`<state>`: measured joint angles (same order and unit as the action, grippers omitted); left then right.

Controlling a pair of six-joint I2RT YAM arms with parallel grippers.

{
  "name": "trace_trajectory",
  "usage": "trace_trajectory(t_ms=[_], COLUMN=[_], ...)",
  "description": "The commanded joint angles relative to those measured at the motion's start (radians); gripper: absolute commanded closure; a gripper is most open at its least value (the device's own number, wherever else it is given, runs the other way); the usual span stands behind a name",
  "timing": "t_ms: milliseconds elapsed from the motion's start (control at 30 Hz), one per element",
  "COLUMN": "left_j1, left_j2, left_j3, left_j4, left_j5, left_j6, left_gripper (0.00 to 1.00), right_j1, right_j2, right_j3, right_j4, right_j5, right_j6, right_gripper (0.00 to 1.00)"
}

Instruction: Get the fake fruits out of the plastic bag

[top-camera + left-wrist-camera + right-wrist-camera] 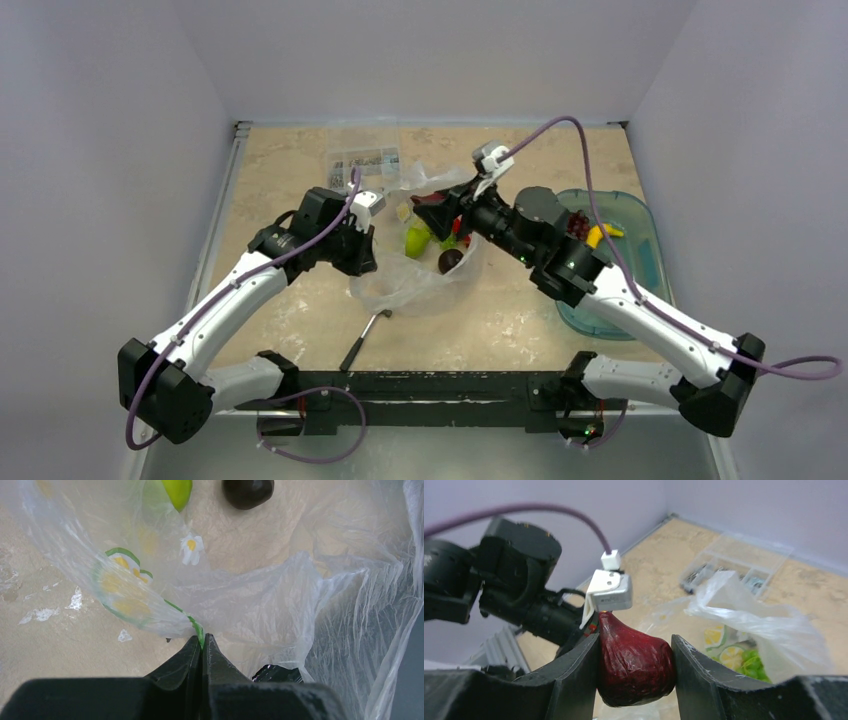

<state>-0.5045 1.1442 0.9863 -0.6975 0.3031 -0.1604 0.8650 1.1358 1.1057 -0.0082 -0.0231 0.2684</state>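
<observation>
The plastic bag (420,288) lies crumpled at the table's middle, printed with lemon slices and daisies. My left gripper (202,639) is shut on the bag's green-trimmed edge (196,625). A green fruit (177,491) and a dark plum (247,491) lie within the bag's spread mouth; from above they show as the green fruit (417,240) and the plum (450,262). My right gripper (635,640) is shut on a dark red, fig-shaped fruit (634,667), held above the bag (744,615). Green grapes (755,664) show through the bag.
A blue tray (640,220) at the right holds a yellow banana (604,233) and dark grapes (578,226). A clear box of small parts (362,163) stands at the back. A hammer (362,340) lies in front of the bag.
</observation>
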Motion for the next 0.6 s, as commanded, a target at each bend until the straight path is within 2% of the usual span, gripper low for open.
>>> trace_trajectory(t_ms=[0,100,200,400,567], left_j1=[0.0,0.001,0.0,0.0,0.0], left_j2=[-0.019,-0.021,-0.021,-0.042,-0.035], left_j3=[0.02,0.019,0.017,0.005,0.004], left_j4=[0.018,0.022,0.034,0.045,0.052], left_j5=[0.008,0.011,0.032,0.043,0.06], left_j6=[0.014,0.018,0.017,0.021,0.022], left_gripper=[1.0,1.0,1.0,1.0,1.0], right_j1=[-0.004,-0.042,-0.181,-0.53,-0.863], right_j2=[-0.14,-0.211,-0.251,-0.288,-0.183], right_j3=[-0.048,-0.092,-0.118,-0.26,-0.345], right_j4=[0.095,0.077,-0.027,-0.174,-0.208], right_j5=[0.263,0.525,0.632,0.599,0.413], right_j6=[-0.018,-0.003,0.079,0.251,0.347], right_gripper=[1.0,1.0,1.0,1.0,1.0])
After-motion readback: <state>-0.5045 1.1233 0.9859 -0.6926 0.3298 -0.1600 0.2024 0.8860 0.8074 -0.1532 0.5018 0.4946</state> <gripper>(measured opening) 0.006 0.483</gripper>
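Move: From the right hand, which holds the dark red fruit, the teal tub's middle lies about 43 cm to the right, 10 cm ahead and 30 cm down. In the tub, the red grapes are some 35 cm right and 19 cm ahead of the hand, the banana about 43 right and 17 ahead. The plastic bag lies about 30 cm below, some 10 cm ahead. From the left hand the tub is roughly 56 cm right, 13 ahead and 13 below. Swing the right hand some 32 cm to the right, off the bag and towards the teal tub, easing about 8 cm forward and turning the hand roughly 70 degrees clockwise. Rise about 4 cm at first, then sink some 13 cm, tipping the fingers a little down. Keep the dark red fruit gripped throughout, and hold the bag's edge still pinched in the left gripper. ##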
